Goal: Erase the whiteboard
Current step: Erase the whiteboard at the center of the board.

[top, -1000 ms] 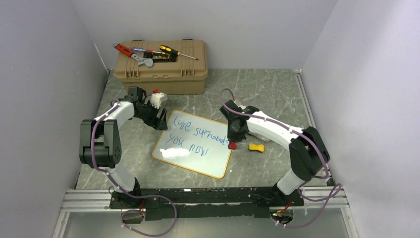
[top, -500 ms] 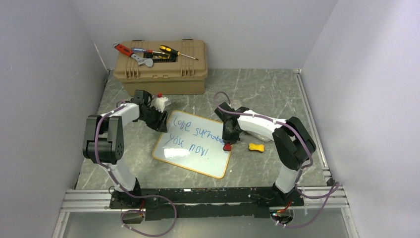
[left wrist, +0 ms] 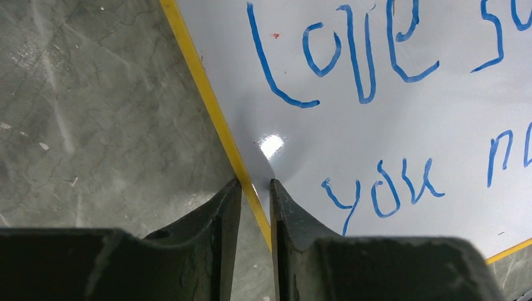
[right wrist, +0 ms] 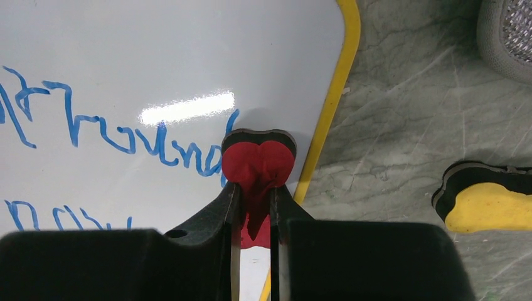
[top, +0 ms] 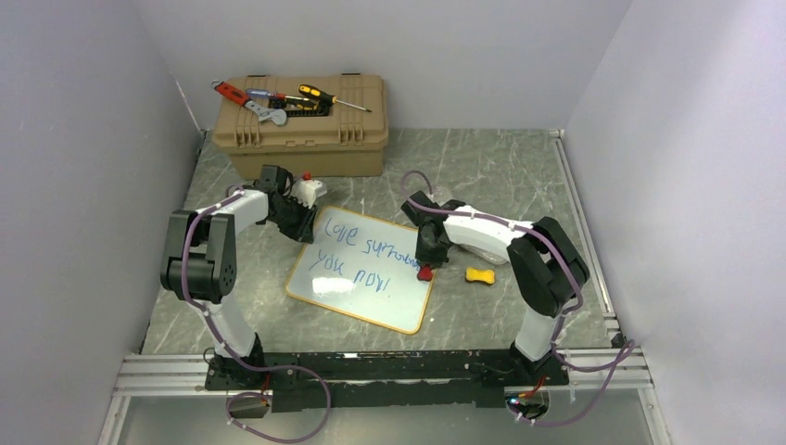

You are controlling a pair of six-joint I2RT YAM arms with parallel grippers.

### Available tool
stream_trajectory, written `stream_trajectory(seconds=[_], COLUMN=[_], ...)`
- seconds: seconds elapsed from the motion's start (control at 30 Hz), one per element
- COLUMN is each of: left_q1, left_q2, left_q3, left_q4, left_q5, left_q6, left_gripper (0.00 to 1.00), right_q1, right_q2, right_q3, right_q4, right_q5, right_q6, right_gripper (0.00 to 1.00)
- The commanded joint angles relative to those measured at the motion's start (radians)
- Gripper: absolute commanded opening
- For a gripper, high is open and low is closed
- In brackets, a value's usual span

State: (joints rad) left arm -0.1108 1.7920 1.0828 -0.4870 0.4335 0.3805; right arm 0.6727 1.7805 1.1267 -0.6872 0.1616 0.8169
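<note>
The whiteboard (top: 389,298) lies flat on the table, yellow-framed and covered in blue handwriting (left wrist: 351,56). My left gripper (top: 304,232) (left wrist: 255,182) stands over its upper left edge. The jaws are narrowed to a small gap, with the yellow frame (left wrist: 207,94) running between them; one fingertip (left wrist: 233,188) touches the frame, the other rests on the white. My right gripper (top: 425,267) (right wrist: 256,188) is shut on a red heart-shaped eraser (right wrist: 258,160), which presses on the board near its right edge, over the end of a written word.
A yellow eraser (top: 480,275) (right wrist: 492,207) lies on the table right of the board. A tan toolbox (top: 301,134) with screwdrivers and a wrench on its lid stands at the back. A small white red-capped part belongs to my left wrist. A grey mesh thing (right wrist: 508,31) shows at far right.
The left jaws have narrowed from wide open to a small gap around the board's frame. The right arm slid slightly left with the red eraser, then stayed almost still.
</note>
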Motion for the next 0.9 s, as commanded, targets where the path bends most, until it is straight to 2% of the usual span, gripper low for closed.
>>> stream_trajectory(seconds=[0.0, 0.13, 0.47, 0.73, 0.87], left_q1=[-0.027, -0.027, -0.027, -0.027, -0.027], left_q2=[0.038, 0.047, 0.056, 0.046, 0.040], left_q3=[-0.034, -0.038, -0.034, -0.023, -0.026], left_q4=[-0.071, -0.072, -0.078, -0.075, -0.081], left_q5=[0.017, 0.017, 0.020, 0.016, 0.010], left_q6=[0.011, 0.011, 0.007, -0.008, -0.005], left_gripper=[0.28, 0.22, 0.00, 0.00, 0.00], right_q1=[-0.003, 0.018, 0.119, 0.165, 0.156], right_q2=[0.109, 0.183, 0.384, 0.441, 0.451], right_q3=[0.010, 0.070, 0.346, 0.422, 0.426], right_q4=[0.136, 0.173, 0.175, 0.255, 0.212], right_q5=[-0.041, -0.078, -0.102, -0.114, -0.085], right_q6=[0.052, 0.081, 0.103, 0.126, 0.129], right_gripper=[0.00, 0.00, 0.00, 0.00, 0.00])
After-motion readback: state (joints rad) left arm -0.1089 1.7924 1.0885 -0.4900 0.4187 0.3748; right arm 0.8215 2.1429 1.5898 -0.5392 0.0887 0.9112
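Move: The right hand holds the red eraser at the board's right rim; the middle of "surrounds" lies about 8 cm to its left and 3 cm ahead, roughly 2 cm below. From this hand, "Love" is some 21 cm left and 10 cm ahead, "now" 13 cm left and 4 cm back, and the yellow eraser 13 cm right and 3 cm back. The left hand has its fingertips about 1 cm over the board's left rim, straight below them. The right hand keeps its grip on the red eraser and wipes it across the board to the left and somewhat forward, about 16 cm left and 6 cm out, along "surrounds" as far as the end of "Love", starting slowly, then sweeping fast and nearly level while the wrist rolls its left side up some 15 degrees. Meanwhile the left hand stays in place at the left rim and closes its partly open fingers almost shut on the yellow edge, steadying the board. ##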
